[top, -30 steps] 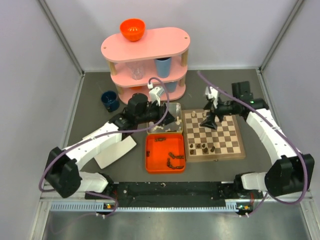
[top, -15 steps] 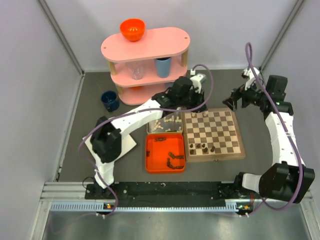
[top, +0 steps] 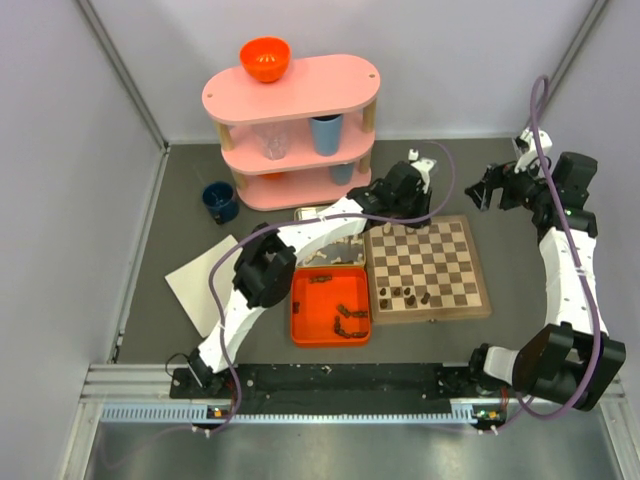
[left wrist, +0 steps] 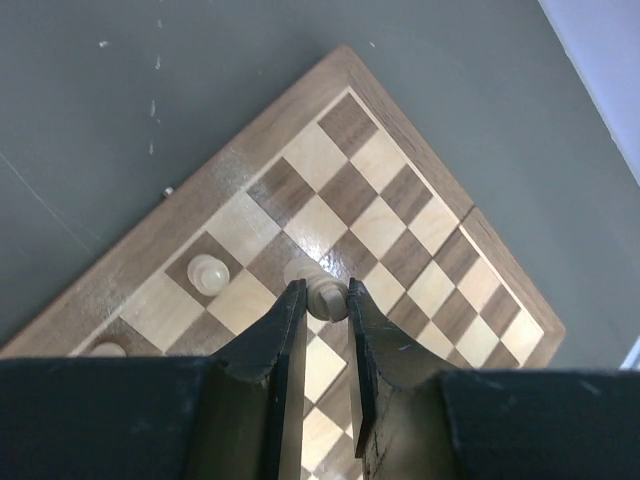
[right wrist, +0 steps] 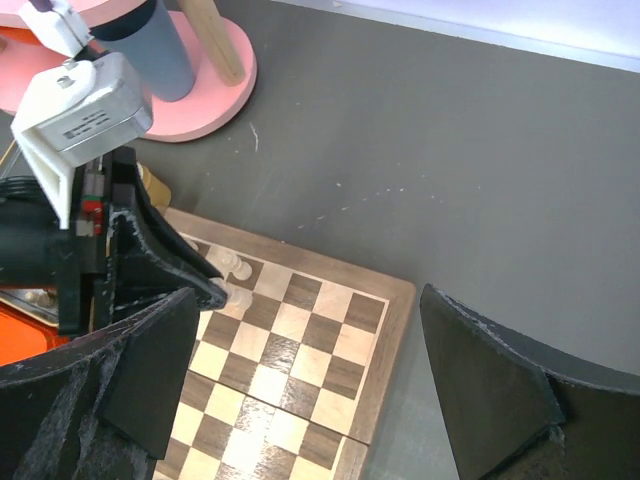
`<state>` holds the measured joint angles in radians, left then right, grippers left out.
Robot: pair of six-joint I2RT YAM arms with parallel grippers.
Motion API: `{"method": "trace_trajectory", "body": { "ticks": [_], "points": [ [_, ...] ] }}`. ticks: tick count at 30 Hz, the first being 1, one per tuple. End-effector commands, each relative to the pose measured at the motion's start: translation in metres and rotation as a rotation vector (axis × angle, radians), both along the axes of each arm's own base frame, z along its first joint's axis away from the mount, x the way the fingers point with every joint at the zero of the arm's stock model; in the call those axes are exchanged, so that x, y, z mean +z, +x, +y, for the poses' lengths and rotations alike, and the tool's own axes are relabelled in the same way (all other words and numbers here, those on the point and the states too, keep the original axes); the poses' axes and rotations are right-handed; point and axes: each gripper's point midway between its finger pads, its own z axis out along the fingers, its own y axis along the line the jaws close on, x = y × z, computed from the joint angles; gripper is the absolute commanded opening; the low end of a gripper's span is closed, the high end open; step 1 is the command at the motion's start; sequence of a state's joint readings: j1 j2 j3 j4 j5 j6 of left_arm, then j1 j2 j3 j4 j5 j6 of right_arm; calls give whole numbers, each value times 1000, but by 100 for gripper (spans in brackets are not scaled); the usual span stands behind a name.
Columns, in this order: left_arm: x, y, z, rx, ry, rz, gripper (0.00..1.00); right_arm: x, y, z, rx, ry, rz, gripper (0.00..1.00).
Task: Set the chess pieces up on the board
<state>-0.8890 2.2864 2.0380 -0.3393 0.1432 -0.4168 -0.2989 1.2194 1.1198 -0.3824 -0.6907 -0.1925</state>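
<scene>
The board (top: pixel 430 313) lies right of centre. Over its far left corner my left gripper (top: pixel 406 218) is shut on a cream chess piece (left wrist: pixel 326 296), held close to a square of the second row. Two more cream pieces (left wrist: pixel 208 272) stand on the back row beside it. A few dark pieces (top: pixel 405 296) stand on the near side of the board. Several other dark pieces lie in the orange tray (top: pixel 300 300). My right gripper (top: pixel 490 190) hangs open and empty off the board's far right corner. From the right wrist view, the left gripper's fingers (right wrist: pixel 205 290) are still above the board (right wrist: pixel 395 300).
A pink three-tier shelf (top: pixel 290 110) stands at the back with an orange bowl (top: pixel 265 58), a blue cup (top: pixel 325 132) and a clear glass (top: pixel 273 145). A dark blue mug (top: pixel 219 200) sits left of it. A white card (top: pixel 195 285) lies at the left.
My left arm swung right from the tin by the tray to the board's far left corner, carrying the cream piece. My right arm drew back off the board to the far right.
</scene>
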Motion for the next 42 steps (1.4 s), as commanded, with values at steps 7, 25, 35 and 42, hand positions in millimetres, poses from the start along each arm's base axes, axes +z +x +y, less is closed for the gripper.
{"method": "trace_trajectory", "body": {
  "ticks": [7,25,35,42],
  "points": [
    [15,27,-20,67,-17,-105,0,15,1,-2,-8,3,-62,91],
    [-18,29,-22,68,34,-69,0,13,1,-2,-7,1,-62,91],
    [-25,32,-19,80,59,-75,2,13,1,-2,-2,1,-64,91],
    [-30,32,-19,75,69,-76,3,13,1,-1,2,2,-66,91]
  ]
}}
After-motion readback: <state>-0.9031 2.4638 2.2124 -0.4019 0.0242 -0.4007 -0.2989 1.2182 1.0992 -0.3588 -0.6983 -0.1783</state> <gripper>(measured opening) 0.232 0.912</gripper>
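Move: The left hand, already gripping a light chess piece, aims at an empty pale far-row square about 3 cm ahead, 1 cm right and 8 cm below. A standing light piece is some 3 cm left of that square, in the same row; another is about 9 cm left of it. For the idle right hand, the square is roughly 3 cm ahead, 10 cm left and 20 cm below. The left hand keeps its grip, easing about 2.5 cm forward, then lowering the piece 5 cm towards the square. ##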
